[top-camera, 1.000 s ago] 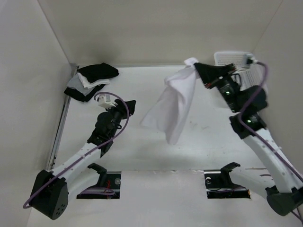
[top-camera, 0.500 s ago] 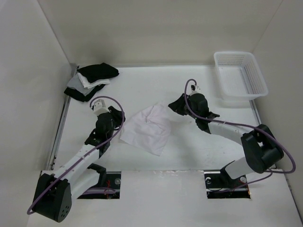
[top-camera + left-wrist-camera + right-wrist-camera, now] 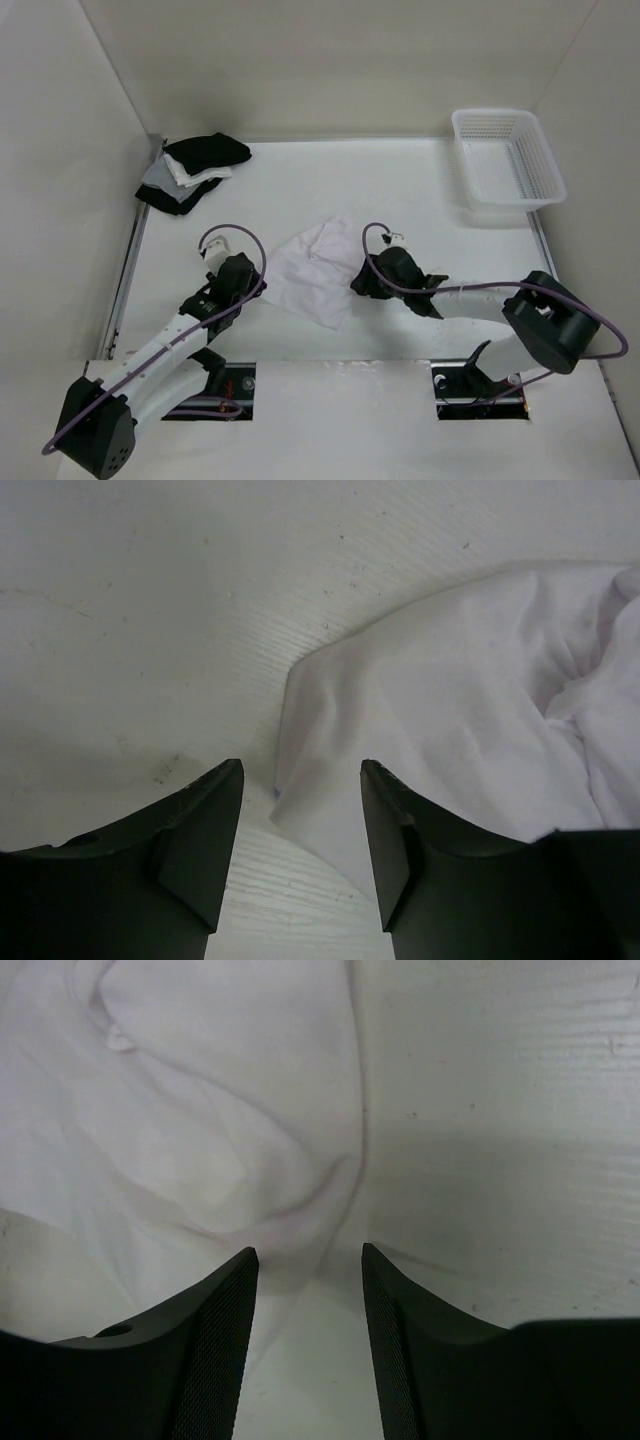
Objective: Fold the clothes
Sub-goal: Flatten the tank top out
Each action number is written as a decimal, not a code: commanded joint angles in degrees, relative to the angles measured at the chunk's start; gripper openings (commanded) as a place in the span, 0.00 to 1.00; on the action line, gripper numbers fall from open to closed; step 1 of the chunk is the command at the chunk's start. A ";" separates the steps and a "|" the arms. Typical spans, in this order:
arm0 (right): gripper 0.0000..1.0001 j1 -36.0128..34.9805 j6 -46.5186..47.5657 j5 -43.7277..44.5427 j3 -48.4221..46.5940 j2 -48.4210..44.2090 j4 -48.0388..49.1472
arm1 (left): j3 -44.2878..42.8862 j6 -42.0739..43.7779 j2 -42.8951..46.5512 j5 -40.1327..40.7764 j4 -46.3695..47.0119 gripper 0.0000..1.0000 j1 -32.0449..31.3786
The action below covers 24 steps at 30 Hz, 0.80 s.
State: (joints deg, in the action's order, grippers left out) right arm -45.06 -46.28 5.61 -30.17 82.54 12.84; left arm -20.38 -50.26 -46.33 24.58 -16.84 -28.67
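The clothes, one white wrinkled T-shirt [image 3: 315, 268], lie crumpled in a heap on the white table between my two arms. My left gripper [image 3: 256, 287] sits low at the shirt's left edge. In the left wrist view it [image 3: 300, 768] is open, and a corner of the shirt [image 3: 450, 710] reaches into the gap untouched. My right gripper [image 3: 356, 283] is at the shirt's right edge. The right wrist view shows it [image 3: 307, 1251] open as well, with the shirt [image 3: 200, 1130] just ahead and to the left and nothing pinched.
A pile of black, grey and white garments [image 3: 190, 170] lies at the back left corner. A white plastic basket [image 3: 505, 158] stands at the back right. White walls close in the table on the left, back and right.
A second ago my right gripper held the shirt high at the back right. It has come down to mid-table and opened, leaving the shirt lying there. My left gripper shifted slightly nearer.
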 commanded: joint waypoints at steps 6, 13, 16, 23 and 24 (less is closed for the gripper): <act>0.12 -1.39 -1.09 1.86 -4.19 4.47 8.24 | -1.15 0.07 -6.93 -0.58 7.96 0.22 -4.77; 0.02 0.19 5.92 3.18 -11.47 -7.90 4.49 | -9.13 7.01 -1.58 -2.25 14.55 0.03 -2.58; 0.03 2.47 9.80 2.04 -19.19 -12.48 -2.18 | -16.51 10.17 -1.40 -2.34 16.04 0.02 -0.65; 0.05 5.20 14.11 -3.40 -36.00 -18.46 -13.80 | -31.55 12.91 2.81 -1.91 15.09 0.02 -0.46; 0.05 4.94 14.03 -3.67 -36.36 -20.38 -15.03 | -32.78 12.99 4.30 -1.29 14.47 0.02 -1.16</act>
State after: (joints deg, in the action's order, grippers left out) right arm -39.79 -35.16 4.62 -63.33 66.24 4.16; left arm -48.31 -40.01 -46.70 22.06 -4.08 -28.75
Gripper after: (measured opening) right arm 0.046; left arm 0.028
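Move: Just under the left hand's open fingers lies the tank top's left corner, about 3 cm to the right and 2 cm down; the tank top's middle is some 13 cm right and 3 ahead. The tank top's right edge lies about 1 cm ahead, 1 left and 1 below the right hand. The clothes pile sits roughly 26 cm ahead and 17 left of the left hand; the empty basket stands about 28 cm ahead and 38 right of the right hand. Dipping a centimetre or two, the left hand sliding some 2.5 cm to the right and the right hand edging left, both close their fingers and pinch the tank top's left corner and right edge. Then both sweep up fast, the left by about 27 cm and the right by some 34 cm, drifting about 7 cm forward while the fingers tilt up by about 35 degrees. ##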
